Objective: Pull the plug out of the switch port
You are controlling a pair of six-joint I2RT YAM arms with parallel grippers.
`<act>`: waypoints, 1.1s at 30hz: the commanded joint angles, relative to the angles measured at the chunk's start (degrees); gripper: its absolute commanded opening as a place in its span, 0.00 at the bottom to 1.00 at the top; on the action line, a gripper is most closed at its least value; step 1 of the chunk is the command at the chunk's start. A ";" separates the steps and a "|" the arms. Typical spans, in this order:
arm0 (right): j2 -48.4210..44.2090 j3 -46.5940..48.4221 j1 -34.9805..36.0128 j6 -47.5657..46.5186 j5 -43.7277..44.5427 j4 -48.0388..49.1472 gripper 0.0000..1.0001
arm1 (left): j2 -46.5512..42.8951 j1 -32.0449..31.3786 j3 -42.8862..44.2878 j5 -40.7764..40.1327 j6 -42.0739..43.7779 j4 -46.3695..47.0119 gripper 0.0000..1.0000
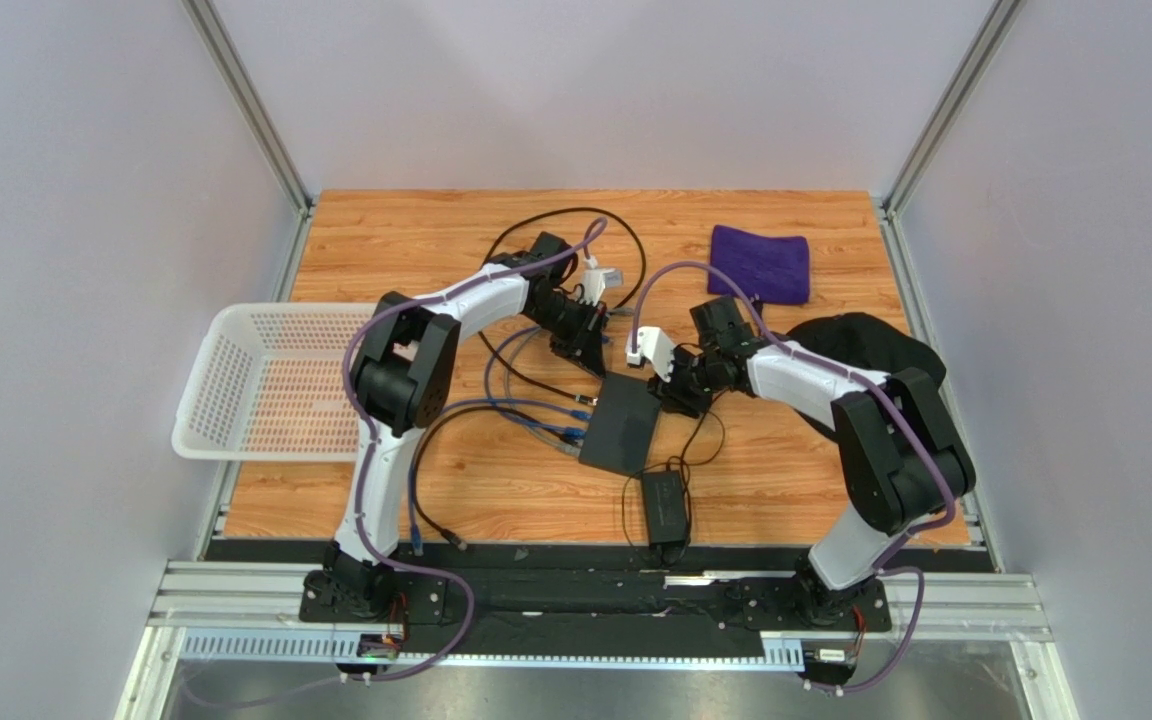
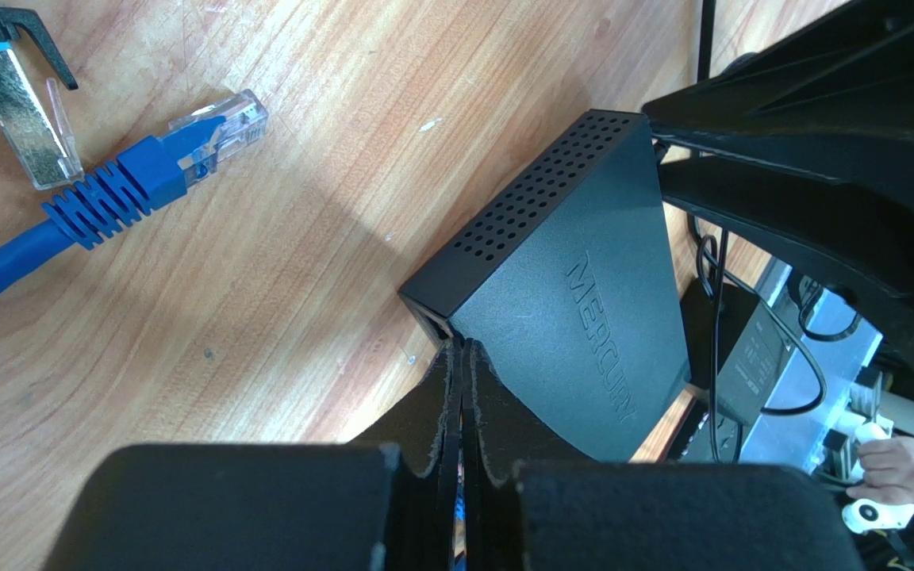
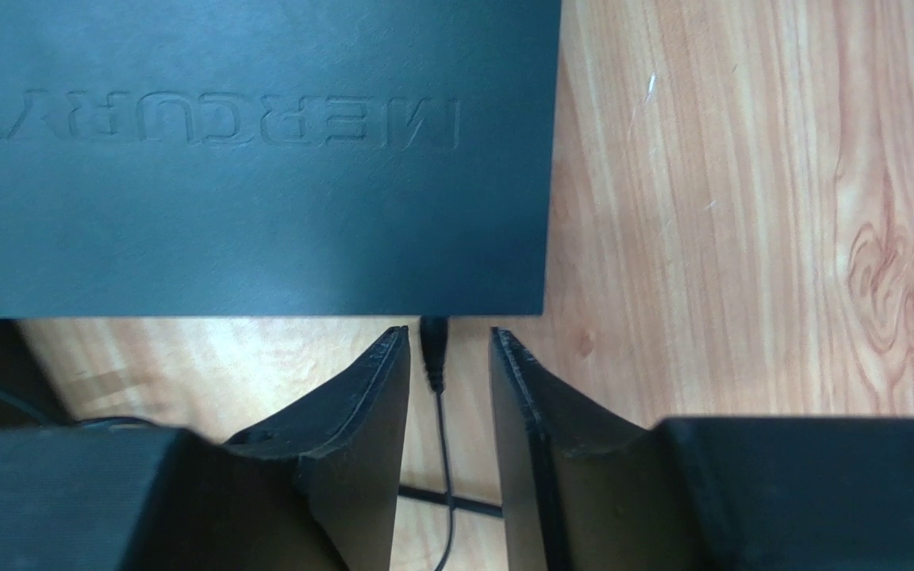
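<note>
The switch (image 1: pixel 620 428) is a flat black box marked MERCURY, lying mid-table. A thin black plug (image 3: pixel 431 345) with a black cord sits in its edge. My right gripper (image 3: pixel 448 333) is open, one finger on each side of that plug, with a gap on both sides. In the top view the right gripper (image 1: pixel 683 393) is at the switch's right side. My left gripper (image 2: pixel 464 345) is shut, its tips against a corner of the switch (image 2: pixel 569 297). A sliver of blue shows in the slit between its fingers; I cannot tell that anything is held.
A loose blue plug (image 2: pixel 206 137) and a metal-shelled plug (image 2: pixel 15 101) lie on the wood left of the switch. Blue cables (image 1: pixel 537 405) run to the switch's left edge. A black power brick (image 1: pixel 665 506) lies in front, a white basket (image 1: pixel 267 383) at left, a purple cloth (image 1: pixel 760 263) behind.
</note>
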 commanded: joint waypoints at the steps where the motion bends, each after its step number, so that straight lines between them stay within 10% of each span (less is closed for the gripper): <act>1: 2.78 5.18 0.55 -3.32 -0.17 -2.88 0.35 | 2.47 -0.73 1.06 -2.42 0.96 0.25 0.00; 18: 7.62 9.05 1.61 -9.12 1.50 -11.32 0.17 | 3.09 -0.73 2.02 -2.15 0.17 -0.01 0.00; 33: 12.28 16.78 1.61 8.27 -3.33 -18.53 0.00 | 0.37 -0.21 1.77 -9.61 -5.53 3.58 0.00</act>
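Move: The power plug in the switch's right edge sits almost between my open right fingers: about 1 cm back and 1 cm below. The switch's middle is some 6 cm to that hand's left and 4 cm back, with the power adapter about 15 cm back and level sideways. My left fingertips are already at the switch's far left corner; from them, the plug is about 8 cm right and 4 cm back, the switch's middle 7 cm back and 2 cm right. I close my right fingers from about a third open until they stop on the power plug and pinch it, just outside the switch's edge. As they close I ease the hand about 1 cm down and 1 cm back, and late on tip the fingertips some 15 degrees back towards my base. My left hand stays, shut fingertips still braced at the switch's far left corner. ##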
